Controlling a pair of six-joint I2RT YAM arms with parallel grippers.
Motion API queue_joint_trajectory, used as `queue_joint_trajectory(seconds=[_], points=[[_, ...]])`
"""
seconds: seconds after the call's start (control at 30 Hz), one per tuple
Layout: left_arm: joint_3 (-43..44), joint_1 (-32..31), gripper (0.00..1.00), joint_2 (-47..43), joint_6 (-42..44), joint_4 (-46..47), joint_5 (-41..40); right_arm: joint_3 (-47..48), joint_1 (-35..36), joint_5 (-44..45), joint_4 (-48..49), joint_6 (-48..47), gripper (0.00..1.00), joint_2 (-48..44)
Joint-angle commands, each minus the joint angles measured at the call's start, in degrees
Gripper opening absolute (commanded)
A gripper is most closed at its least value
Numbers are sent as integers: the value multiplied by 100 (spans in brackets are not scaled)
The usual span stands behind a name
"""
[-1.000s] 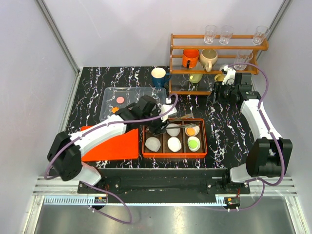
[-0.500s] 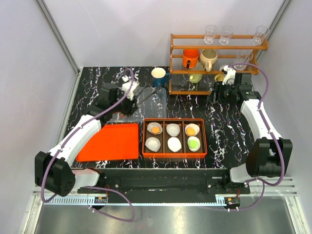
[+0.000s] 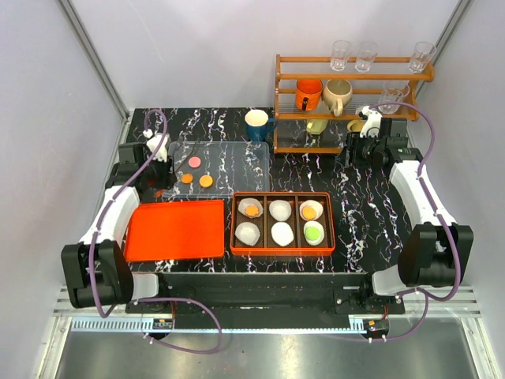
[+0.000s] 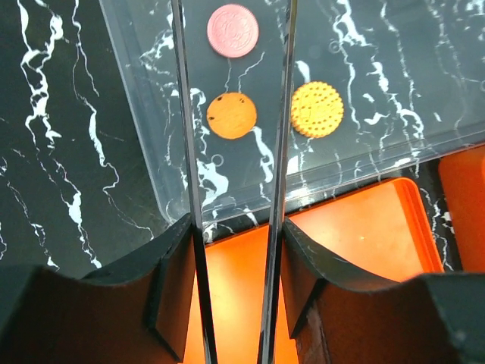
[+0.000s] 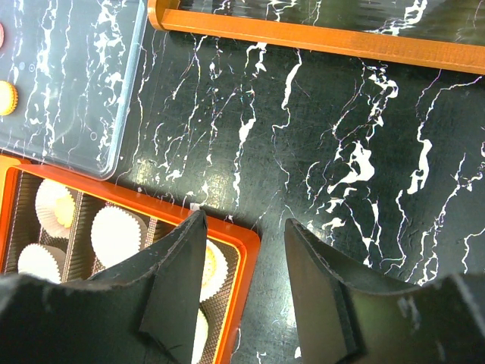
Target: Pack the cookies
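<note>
Three cookies lie on the clear tray [image 3: 229, 158]: a pink one [image 3: 194, 162] and two orange ones [image 3: 187, 178] [image 3: 206, 181]. The orange box [image 3: 282, 194] holds white liners; two carry orange cookies [image 3: 252, 210] [image 3: 308, 212] and one a green cookie [image 3: 314, 232]. My left gripper [image 3: 160, 175] is at the tray's left end, part open, holding tweezers [image 4: 184, 114]. In the left wrist view the gripper [image 4: 236, 224] points its blades either side of an orange cookie [image 4: 232, 115], with the pink one [image 4: 233, 30] beyond. My right gripper [image 3: 364, 142] is open and empty by the shelf.
An orange lid [image 3: 175, 229] lies left of the box. A wooden shelf [image 3: 351, 75] with mugs and glasses stands at the back right, with a blue mug [image 3: 257, 124] beside it. The right wrist view shows the box corner [image 5: 242, 250] under my open gripper [image 5: 242, 227].
My left arm has drawn back from the box's top-left liner to the tray's left end, leaving an orange cookie in that liner. The right arm has not moved.
</note>
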Motion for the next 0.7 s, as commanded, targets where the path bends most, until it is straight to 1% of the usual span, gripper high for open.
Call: queue_joint_trajectory(seconds=[0.0, 0.27, 0.67], points=[[-63, 302, 47, 266, 295, 291, 419, 58, -28, -192, 166, -11, 54, 17], [-55, 478, 48, 811, 445, 388, 656, 58, -28, -174, 175, -20, 54, 8], [-55, 469, 48, 1277, 489, 572, 551, 49, -28, -157, 175, -29, 54, 17]])
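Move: My left hand still holds the tongs, their tips reaching well past the fingers. The pink cookie they go for lies about 13 cm ahead of that hand, 4 cm to its right and 13 cm below. The plain orange cookie is some 8 cm ahead and 2 cm right, the yellow cookie 7 cm ahead and 8 cm right; the orange tray's middle is about 8 cm back and 2 cm left. From my right hand the pink cookie is roughly 49 cm left, 9 cm ahead and 18 cm below. I sink my left hand about 7 cm towards the cookies, easing off near the end, with a small early shift left of some 1.5 cm. The wrist tips about 10 degrees steeper, bringing the open tongs down with one tip on either side of the pink cookie. My fingers keep their hold on the tongs without squeezing further. ##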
